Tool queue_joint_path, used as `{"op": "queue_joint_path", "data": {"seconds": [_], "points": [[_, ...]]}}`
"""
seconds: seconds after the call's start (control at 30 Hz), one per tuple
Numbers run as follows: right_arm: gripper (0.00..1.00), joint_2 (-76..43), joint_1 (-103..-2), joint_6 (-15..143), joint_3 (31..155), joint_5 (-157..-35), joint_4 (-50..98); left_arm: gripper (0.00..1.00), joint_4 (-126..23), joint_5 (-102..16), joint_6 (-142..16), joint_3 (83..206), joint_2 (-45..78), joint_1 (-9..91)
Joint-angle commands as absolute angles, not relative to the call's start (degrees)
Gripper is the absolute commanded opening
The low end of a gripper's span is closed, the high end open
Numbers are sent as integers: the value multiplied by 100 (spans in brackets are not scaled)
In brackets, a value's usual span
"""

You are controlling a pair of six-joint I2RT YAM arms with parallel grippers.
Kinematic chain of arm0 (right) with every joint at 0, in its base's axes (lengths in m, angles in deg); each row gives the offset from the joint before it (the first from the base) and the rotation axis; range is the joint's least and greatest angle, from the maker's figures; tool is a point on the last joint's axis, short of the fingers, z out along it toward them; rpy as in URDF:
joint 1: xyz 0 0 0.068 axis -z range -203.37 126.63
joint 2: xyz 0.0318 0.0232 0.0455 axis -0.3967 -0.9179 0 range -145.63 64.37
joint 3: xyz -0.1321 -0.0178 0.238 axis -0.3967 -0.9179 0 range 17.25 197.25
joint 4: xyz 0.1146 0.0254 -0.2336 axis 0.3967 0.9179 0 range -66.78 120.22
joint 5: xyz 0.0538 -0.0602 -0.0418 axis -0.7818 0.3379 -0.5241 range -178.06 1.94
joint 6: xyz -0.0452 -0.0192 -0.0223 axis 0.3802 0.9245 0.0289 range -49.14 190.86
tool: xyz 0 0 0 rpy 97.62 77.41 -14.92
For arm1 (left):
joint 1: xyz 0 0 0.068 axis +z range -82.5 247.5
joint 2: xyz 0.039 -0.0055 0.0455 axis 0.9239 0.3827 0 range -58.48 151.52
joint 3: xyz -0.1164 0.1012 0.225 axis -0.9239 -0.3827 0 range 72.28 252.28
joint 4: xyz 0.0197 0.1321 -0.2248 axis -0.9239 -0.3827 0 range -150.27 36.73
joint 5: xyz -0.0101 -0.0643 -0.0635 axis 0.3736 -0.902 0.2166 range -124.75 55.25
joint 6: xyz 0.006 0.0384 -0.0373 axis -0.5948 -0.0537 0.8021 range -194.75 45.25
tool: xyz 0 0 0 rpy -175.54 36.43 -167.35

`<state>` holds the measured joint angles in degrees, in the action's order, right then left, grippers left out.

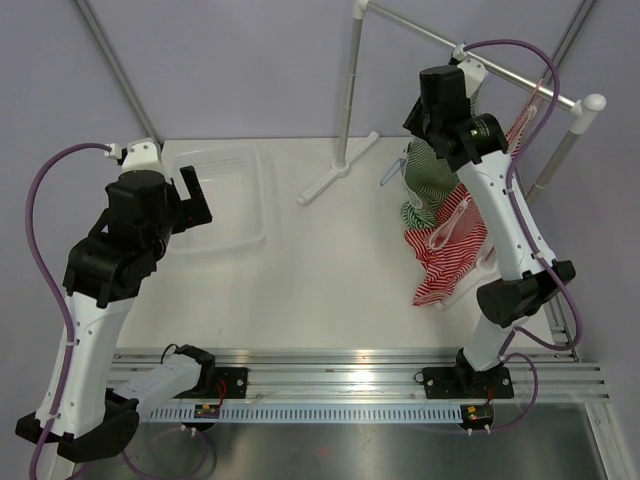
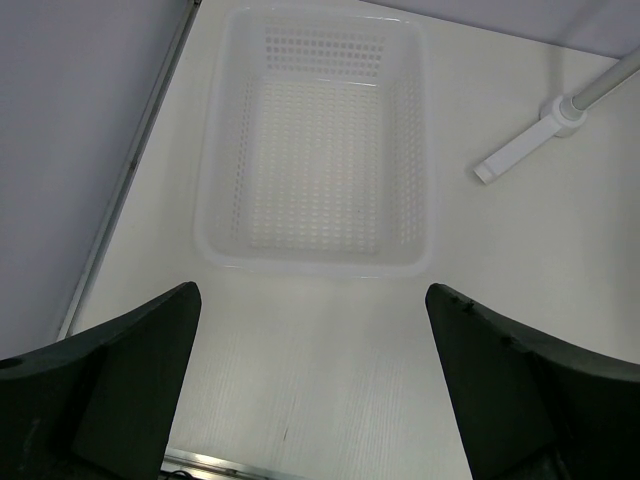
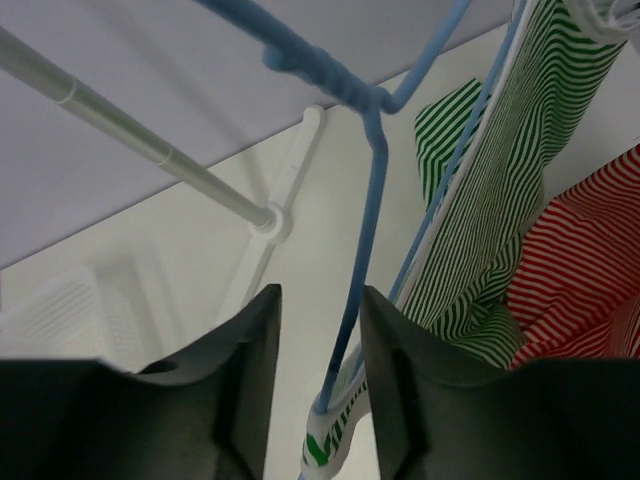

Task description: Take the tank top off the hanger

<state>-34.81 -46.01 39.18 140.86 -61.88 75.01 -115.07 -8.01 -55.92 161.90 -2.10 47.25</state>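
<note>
A green-and-white striped tank top [image 1: 430,180] hangs on a blue hanger [image 1: 390,175] from the rail [image 1: 500,65] at the back right. My right gripper [image 1: 415,128] is up at the hanger's left shoulder. In the right wrist view the hanger's blue arm [image 3: 365,200] and the top's white-edged strap [image 3: 330,440] run down between the two fingers of the right gripper [image 3: 320,295]. The jaws stand narrowed, with a gap left of the wire, and the green stripes [image 3: 490,230] hang to the right. My left gripper [image 1: 200,195] hovers wide open at the left, holding nothing.
A red-and-white striped garment [image 1: 445,260] hangs below the green top. The rack's white upright and foot [image 1: 340,165] stand at the back middle. A white perforated basket [image 2: 215,200] sits just beyond my left gripper [image 2: 312,292].
</note>
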Motion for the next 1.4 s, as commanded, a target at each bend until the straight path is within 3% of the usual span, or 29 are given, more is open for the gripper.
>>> {"op": "queue_joint_path", "data": {"seconds": [0.0, 0.13, 0.27, 0.53, 0.77, 1.1, 1.37], "points": [[40, -3670, -4780, 3922, 14583, -5247, 7279, 99, -11206, -927, -5700, 16254, -232, 4702], [25, -3697, -4877, 3869, 14627, -5167, 7183, 99, -11189, -935, -5717, 16202, -249, 4702], [0, -3566, -5070, 3808, 14373, -4965, 6955, 99, -11163, -909, -5752, 16201, -267, 4702], [0, -3610, -5334, 3878, 15039, -4762, 6945, 99, -11136, -979, -5770, 16237, -240, 4676], [0, -3311, -5343, 3860, 15357, -5359, 6857, 99, -11171, -997, -5787, 16430, -223, 4676], [0, -2064, -5352, 3596, 13566, -8153, 6954, 99, -10846, -1181, -6042, 17386, 189, 4676], [0, -1360, -5343, 4572, 12773, -10273, 6927, 99, -10065, -2542, -6104, 17634, 577, 4658]]}}
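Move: The blue hanger's near arm crosses the right gripper's half-open fingers, about 1 cm ahead and 1 cm left of their closing point and level with it. Its green striped tank top hangs some 7 cm to the right, 2 cm ahead and 12 cm lower; the rail carrying the hook is roughly 8 cm right, 6 cm ahead and 14 cm higher. The red top hangs around 14 cm right, 6 cm back and 17 cm lower. From the left hand the hanger arm lies about 22 cm ahead and 44 cm right, 2 cm higher. Edging forward 1 cm, the right fingers close and pinch the hanger's wire. The hand then lifts it about 8 cm, drifting left, and swings back some 12 cm and on left, away from the rail, sinking slightly and turning roughly 30 degrees counter-clockwise. Late on, the open left hand rises about 8 cm, easing right and forward towards the tank top as its fingers tip up. ##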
